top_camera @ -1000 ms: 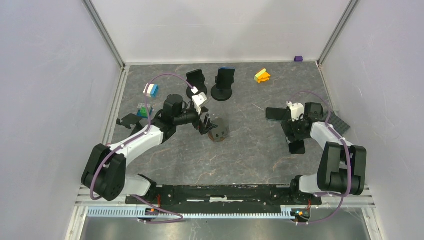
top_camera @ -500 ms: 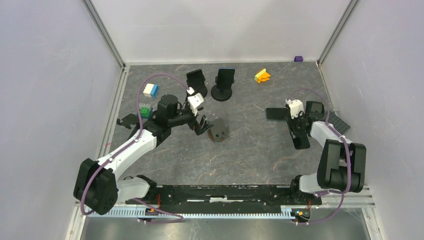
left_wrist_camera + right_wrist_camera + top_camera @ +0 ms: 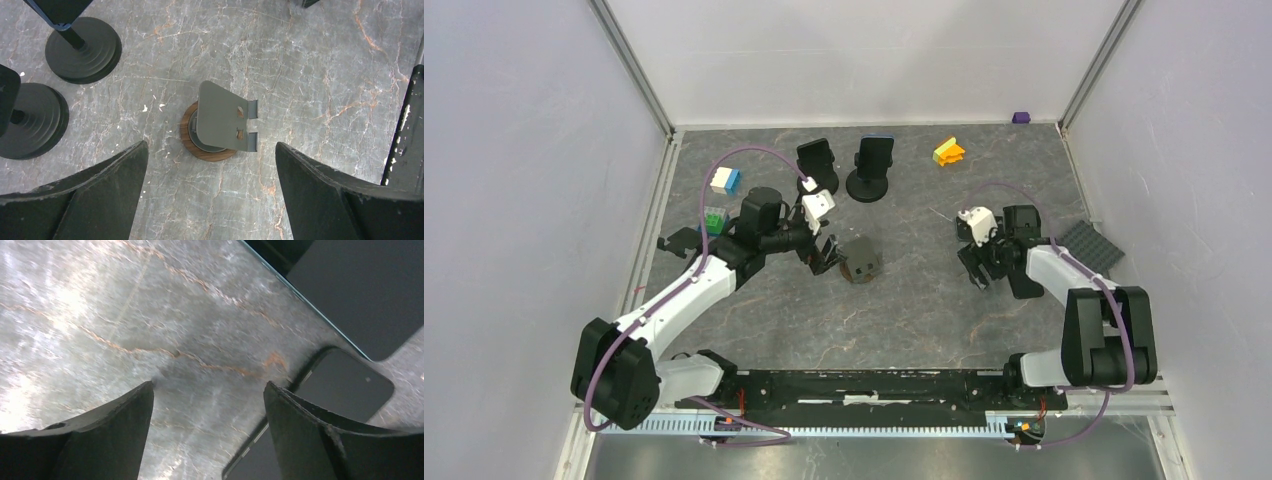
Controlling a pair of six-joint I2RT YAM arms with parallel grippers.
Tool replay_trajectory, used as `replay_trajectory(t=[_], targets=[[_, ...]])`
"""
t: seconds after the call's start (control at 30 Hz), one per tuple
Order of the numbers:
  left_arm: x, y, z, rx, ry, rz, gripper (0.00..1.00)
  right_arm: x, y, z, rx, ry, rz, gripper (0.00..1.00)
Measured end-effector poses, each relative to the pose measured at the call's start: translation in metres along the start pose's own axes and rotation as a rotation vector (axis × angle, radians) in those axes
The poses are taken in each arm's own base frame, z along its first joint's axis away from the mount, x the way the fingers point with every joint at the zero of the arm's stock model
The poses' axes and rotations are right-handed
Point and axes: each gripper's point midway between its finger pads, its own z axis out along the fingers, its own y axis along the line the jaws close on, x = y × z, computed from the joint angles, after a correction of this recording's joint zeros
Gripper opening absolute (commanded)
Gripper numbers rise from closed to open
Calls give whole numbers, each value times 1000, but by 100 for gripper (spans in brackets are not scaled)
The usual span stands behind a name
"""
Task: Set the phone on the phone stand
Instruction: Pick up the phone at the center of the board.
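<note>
The phone stand (image 3: 220,122), a grey metal plate on a round wooden base, stands mid-table (image 3: 862,261). My left gripper (image 3: 211,150) hovers just above and left of it (image 3: 827,254), open and holding nothing. A dark phone (image 3: 350,385) lies flat on the table, and a second dark phone (image 3: 365,285) lies beyond it. My right gripper (image 3: 209,385) is low over the table (image 3: 980,270), open, with bare table between its fingers. Its right finger (image 3: 320,440) overlaps the nearer phone's edge.
Two black round-based stands (image 3: 819,165) (image 3: 870,170) carry phones at the back. Toy bricks lie at the left (image 3: 725,181) (image 3: 714,218) and back (image 3: 948,151). A grey baseplate (image 3: 1086,243) lies by the right wall.
My right gripper has swung left, away from the right wall, and partly closed, then opened again. The left arm shifted slightly and stays open beside the stand.
</note>
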Motion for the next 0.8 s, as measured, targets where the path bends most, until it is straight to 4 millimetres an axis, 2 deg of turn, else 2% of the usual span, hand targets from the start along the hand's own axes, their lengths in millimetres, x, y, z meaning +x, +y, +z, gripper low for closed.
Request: replay_trajectory(t=[0.07,0.23,0.47,0.6,0.8], targets=[[2,0,0,2,7,0,100,5,-4,-5,22,15,8,98],[6,-1,-1,5,23,-3,100,18,-25,-20,73,36,66,98],[8,2,-1,-16,34,-5,100,25,-53,-35,128,52,98,98],[8,2,-1,-16,34,-5,100,30,-63,-36,131,70,115,98],[8,2,-1,-15,33,-5,100,52,-69,-32,110,125,159,98]])
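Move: The phone aimed at lies lengthwise on the table some 8 cm to the right of the right hand and about 1 cm farther out, roughly 2 cm below it. A second phone, lying crosswise, is about 11 cm ahead and 1 cm to the right of this hand. The grey studded plate is some 27 cm right and 4 cm ahead. From the idle left hand the aimed-at phone is about 47 cm to the right, 2 cm farther out and 16 cm down. To the lengthwise phone the right hand swings about 9 cm rightward, arching up some 2 cm on the way and sinking again over the phone. It turns roughly 10 degrees clockwise as its already parted fingers spread to full width, ending with one fingertip towards each long side of the phone, no grip taken yet. ##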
